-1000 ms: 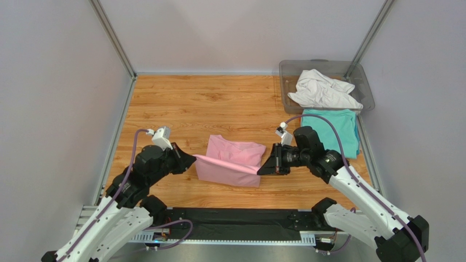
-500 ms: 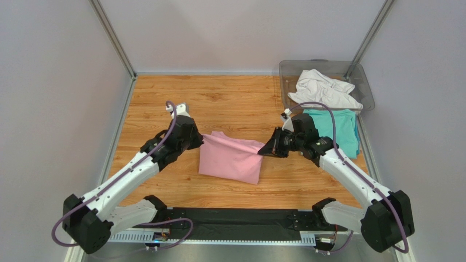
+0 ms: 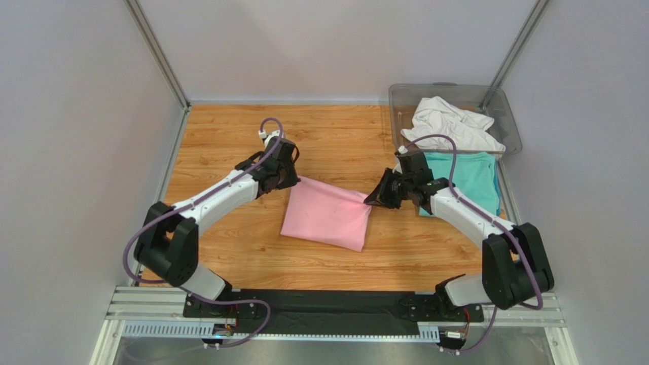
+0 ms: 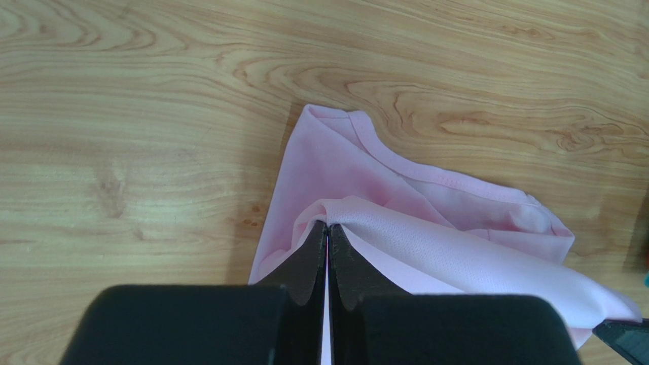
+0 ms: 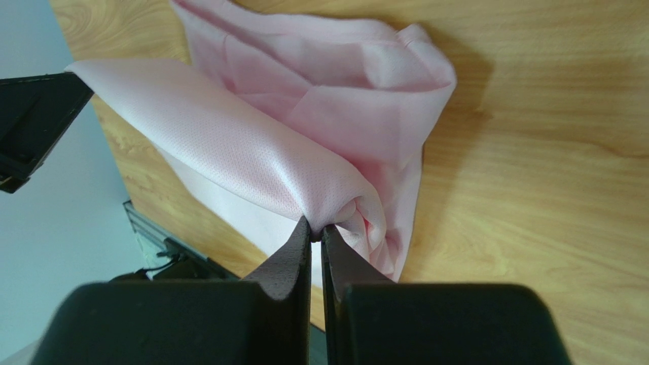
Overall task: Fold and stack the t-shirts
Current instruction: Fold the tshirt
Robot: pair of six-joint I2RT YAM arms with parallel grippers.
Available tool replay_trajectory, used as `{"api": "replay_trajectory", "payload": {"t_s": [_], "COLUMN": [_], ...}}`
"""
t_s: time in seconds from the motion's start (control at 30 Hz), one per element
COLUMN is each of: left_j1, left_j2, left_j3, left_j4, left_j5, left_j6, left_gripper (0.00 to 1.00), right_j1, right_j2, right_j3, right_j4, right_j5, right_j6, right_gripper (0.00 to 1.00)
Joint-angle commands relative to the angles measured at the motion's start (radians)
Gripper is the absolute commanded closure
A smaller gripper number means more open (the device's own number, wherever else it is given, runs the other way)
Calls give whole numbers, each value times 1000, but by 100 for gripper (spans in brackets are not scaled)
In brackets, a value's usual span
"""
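The light pink t-shirt (image 3: 327,214) lies folded in the middle of the wooden table. My left gripper (image 3: 292,179) is shut on its far left corner, and the pinched cloth shows in the left wrist view (image 4: 396,228). My right gripper (image 3: 373,198) is shut on its far right corner, with the bunched cloth in the right wrist view (image 5: 320,163). The held edge is stretched between the two grippers just above the lower layers. The teal t-shirt (image 3: 474,179) lies folded at the right. The white t-shirt (image 3: 449,125) lies crumpled in the bin.
The clear grey plastic bin (image 3: 404,97) stands at the far right corner. Metal frame rails (image 3: 158,205) run along the table's left and right edges. The black base bar (image 3: 327,304) lies at the near edge.
Both grippers have carried the pink shirt's near edge away from the arm bases to the far side, folding it over itself. Both arms are now stretched further out.
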Motion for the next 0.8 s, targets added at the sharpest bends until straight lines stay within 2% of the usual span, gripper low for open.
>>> {"api": "replay_trajectory", "payload": {"t_s": [0.0,0.13,0.17,0.2,0.23,0.27,0.3,0.37,0.43,0.5,0.6,0.77], "left_j1": [26,54,59,63,68,71,71,71,71,71,69,54], "left_j2": [78,210,224,240,256,263,264,258,231,189,108,-2], "left_j3": [84,154,162,171,184,190,193,205,211,205,165,98], "left_j4": [38,10,12,13,12,13,16,12,5,-8,-18,-59], "left_j5": [33,76,90,110,119,130,150,167,193,205,207,182], "left_j6": [42,46,49,54,57,60,71,78,91,94,86,107], "left_gripper": [100,100,99,92,84,58,42,14,9,8,3,0], "right_j1": [-20,-33,-34,-36,-36,-36,-36,-36,-34,-31,-22,21], "right_j2": [61,203,225,245,277,291,302,304,264,222,76,-81], "right_j3": [48,108,126,137,148,178,189,205,199,171,121,82], "right_j4": [88,110,119,125,130,127,118,107,107,105,87,-56], "right_j5": [66,59,45,32,2,-15,-32,-81,-104,-106,-84,49], "right_j6": [-42,-102,-111,-120,-131,-140,-148,-156,-153,-148,-133,-125], "right_gripper": [96,90,86,79,68,30,0,0,0,0,0,0]}}
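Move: Both hands already hold the hem of the pink t-shirt up, about to lay it on the shirt's far collar edge. For the left hand, that edge's left corner lies about 5 cm ahead and 8 cm below, with no sideways offset; the shirt's near left corner is 11 cm back and 3 cm left. For the right hand, the far right corner is some 6 cm straight ahead and 7 cm lower; the teal stack lies 6 cm ahead and 23 cm right, the bin roughly 25 ahead, 22 right. Still pinching its corner of the hem, each hand carries it forward and down, some 4–5 cm each way, onto the shirt's far part, then opens wide and lets go. Both empty hands then rise, the left about 7 cm and the right 9, drawing back roughly 2 cm; the right wrist tips its fingers about 10 degrees back up. ##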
